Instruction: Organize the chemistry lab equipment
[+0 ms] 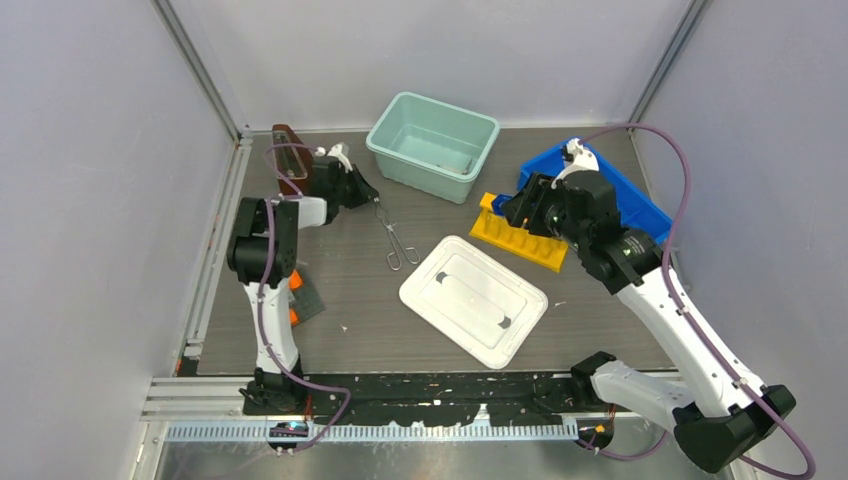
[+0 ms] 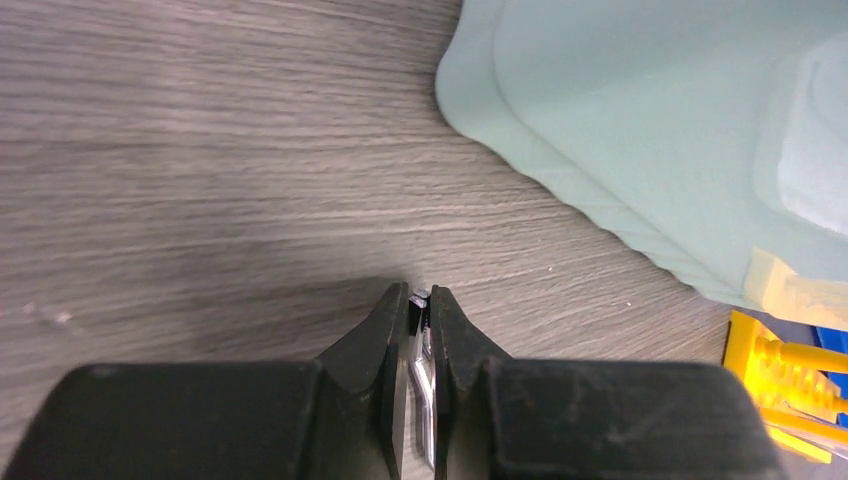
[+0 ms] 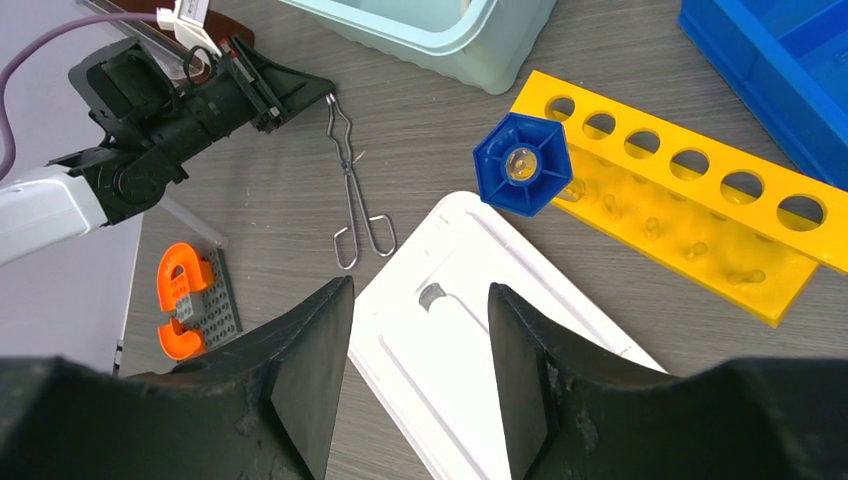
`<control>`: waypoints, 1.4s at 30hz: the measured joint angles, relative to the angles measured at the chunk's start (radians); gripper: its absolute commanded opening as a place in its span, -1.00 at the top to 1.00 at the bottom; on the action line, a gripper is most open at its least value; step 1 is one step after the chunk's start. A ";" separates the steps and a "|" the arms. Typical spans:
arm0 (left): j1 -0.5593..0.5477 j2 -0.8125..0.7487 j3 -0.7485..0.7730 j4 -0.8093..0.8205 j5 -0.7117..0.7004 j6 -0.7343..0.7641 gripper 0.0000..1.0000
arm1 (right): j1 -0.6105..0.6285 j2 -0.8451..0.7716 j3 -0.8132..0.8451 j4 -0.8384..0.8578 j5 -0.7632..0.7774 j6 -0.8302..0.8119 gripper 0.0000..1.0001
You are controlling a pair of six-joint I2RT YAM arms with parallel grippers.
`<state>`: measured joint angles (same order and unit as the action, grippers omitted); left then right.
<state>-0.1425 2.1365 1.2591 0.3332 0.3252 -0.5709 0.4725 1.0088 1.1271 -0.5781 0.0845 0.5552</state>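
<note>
Slim silver wire tongs [image 1: 396, 240] lie on the dark table left of the white lid, handle loops toward the near side. My left gripper [image 1: 364, 192] is shut on their far tip end. The left wrist view shows the bent silver wire of the tongs [image 2: 424, 380] pinched between the black fingers of that gripper [image 2: 420, 295]. In the right wrist view the tongs [image 3: 352, 190] stretch from the left gripper [image 3: 322, 96] toward me. A blue knob-like piece [image 3: 521, 163] sits at the left end of the yellow rack [image 3: 690, 210]. My right gripper [image 3: 420, 290] hangs open and empty above the yellow rack.
A teal tub [image 1: 432, 145] stands at the back centre and a blue bin [image 1: 640, 205] at the back right behind the yellow rack [image 1: 520, 240]. The white lid [image 1: 472, 298] lies mid-table. An orange and grey brick piece [image 1: 300, 295] lies by the left arm, and a brown holder [image 1: 290, 155] at the back left.
</note>
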 measured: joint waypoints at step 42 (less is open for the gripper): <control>0.071 -0.577 -0.223 -0.305 -0.167 0.076 1.00 | 0.189 0.183 0.047 0.092 0.032 -0.041 -0.20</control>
<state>-0.0715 1.5593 1.0363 0.0284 0.1577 -0.4946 0.6613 1.1915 1.1744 -0.4866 0.1169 0.5140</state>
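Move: The tongs are already pinched by the tip in my left hand; their middle lies about 10 cm back and 4 cm right of it, slightly lower. The teal bin is some 12 cm ahead and 13 cm to its right, the metronome about 6 cm ahead and 20 cm left. From my empty right hand the tongs' middle is roughly 14 cm ahead, 24 cm left and 26 cm below, the white lid 4 cm back and 6 cm left, the yellow rack 14 cm ahead and 6 cm right. I keep the tongs' tip pinched and draw it with my left hand back and left, then mostly up, about 12 cm up and 7 cm each way, away from the teal bin, turning the wrist a little counter-clockwise. After nearly waiting, my right hand swings left some 7 cm and sinks slightly towards the tongs' handles, fingers staying half open, touching nothing. ##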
